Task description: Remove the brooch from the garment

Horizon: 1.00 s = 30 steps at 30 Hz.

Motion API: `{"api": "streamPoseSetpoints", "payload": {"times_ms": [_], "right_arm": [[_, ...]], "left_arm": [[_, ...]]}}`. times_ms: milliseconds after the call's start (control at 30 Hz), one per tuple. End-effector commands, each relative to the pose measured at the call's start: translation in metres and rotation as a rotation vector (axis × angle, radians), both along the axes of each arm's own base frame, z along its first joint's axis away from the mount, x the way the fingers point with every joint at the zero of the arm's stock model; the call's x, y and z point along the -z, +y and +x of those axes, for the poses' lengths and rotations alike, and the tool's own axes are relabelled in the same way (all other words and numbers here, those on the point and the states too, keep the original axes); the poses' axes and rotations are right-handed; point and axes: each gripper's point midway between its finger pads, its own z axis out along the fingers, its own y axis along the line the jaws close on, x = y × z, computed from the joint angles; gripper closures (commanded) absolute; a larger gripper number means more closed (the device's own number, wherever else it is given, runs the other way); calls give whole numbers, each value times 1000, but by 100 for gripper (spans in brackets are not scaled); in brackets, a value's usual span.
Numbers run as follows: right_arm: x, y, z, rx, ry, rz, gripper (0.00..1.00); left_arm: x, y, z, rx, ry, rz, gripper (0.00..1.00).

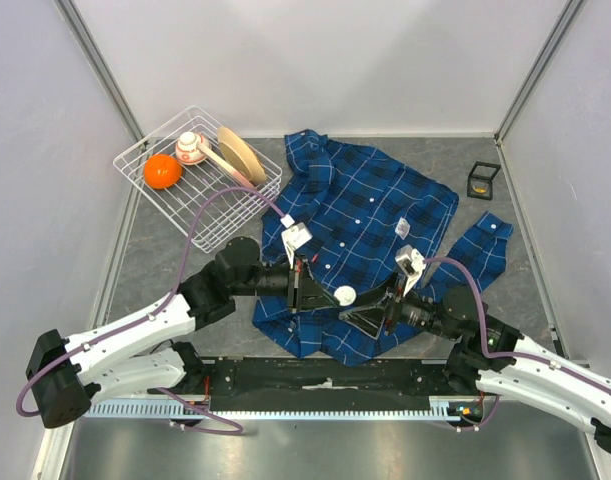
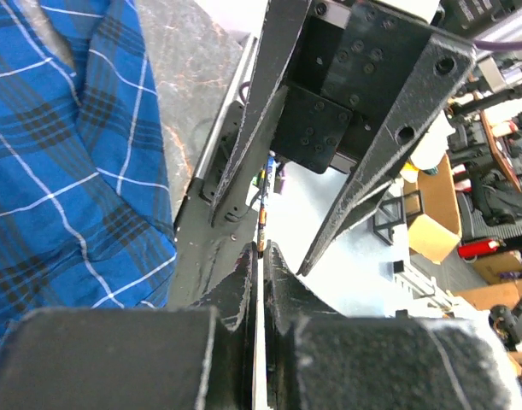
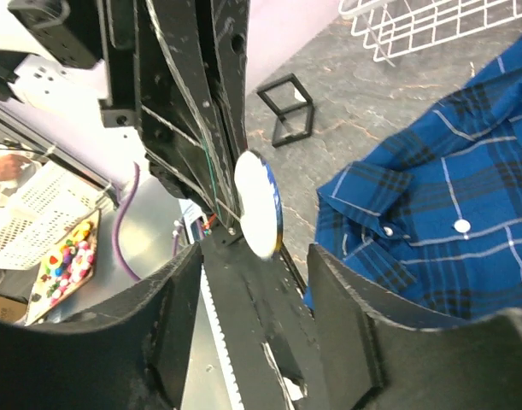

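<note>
The garment, a blue plaid shirt with white buttons, lies spread on the grey table; part of it also shows in both wrist views. The brooch is a round white disc with a dark rim, held off the shirt above its near hem. My left gripper is shut on the brooch, and in its own view the fingers press together with a thin pale edge between them. My right gripper faces it, open. In the right wrist view the brooch hangs just beyond the spread jaws, touching neither.
A white wire basket at the back left holds an orange ball, a wooden dish and a small red-and-white toy. A small black frame stands at the back right. The black rail of the arm bases runs along the near edge.
</note>
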Motion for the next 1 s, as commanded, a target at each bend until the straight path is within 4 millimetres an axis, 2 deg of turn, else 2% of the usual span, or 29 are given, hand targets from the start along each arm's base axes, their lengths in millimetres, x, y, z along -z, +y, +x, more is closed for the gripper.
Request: {"api": "streamPoseSetpoints", "payload": {"times_ms": [0,333,667,700,867,967], "right_arm": [[-28,7,-7,-60,-70,104,44],[-34,3,-7,-41,-70,125,66],[-27,11,-9,-75,-39,120,76],[-28,12,-9,-80,-40,123,79],[-24,14,-5,-60,-19,113,87],[-23,12,4,-5,8,114,95]], "left_arm": [[-25,0,-18,101,-41,-123,98],[-22,4,-25,123,-24,-138,98],[-23,5,-28,133,-19,-139,98],[-24,5,-28,134,-22,-141,98],[-27,6,-28,133,-32,-144,98],[-26,7,-27,124,-34,-139,98]]}}
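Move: The left hand already holds the brooch's edge, its middle about 2 cm to that hand's right, level; the open right fingertips it is offered to are some 5 cm to the right, 1 cm back and 2 cm below. From the right hand the brooch is about 3 cm left, 1 cm ahead, 2 cm up; the garment's middle lies roughly 15 cm ahead, 1 cm right and 20 cm below. Left draws the held brooch back about 2 cm; right rises some 2.5 cm and closes, pinching its free side. ##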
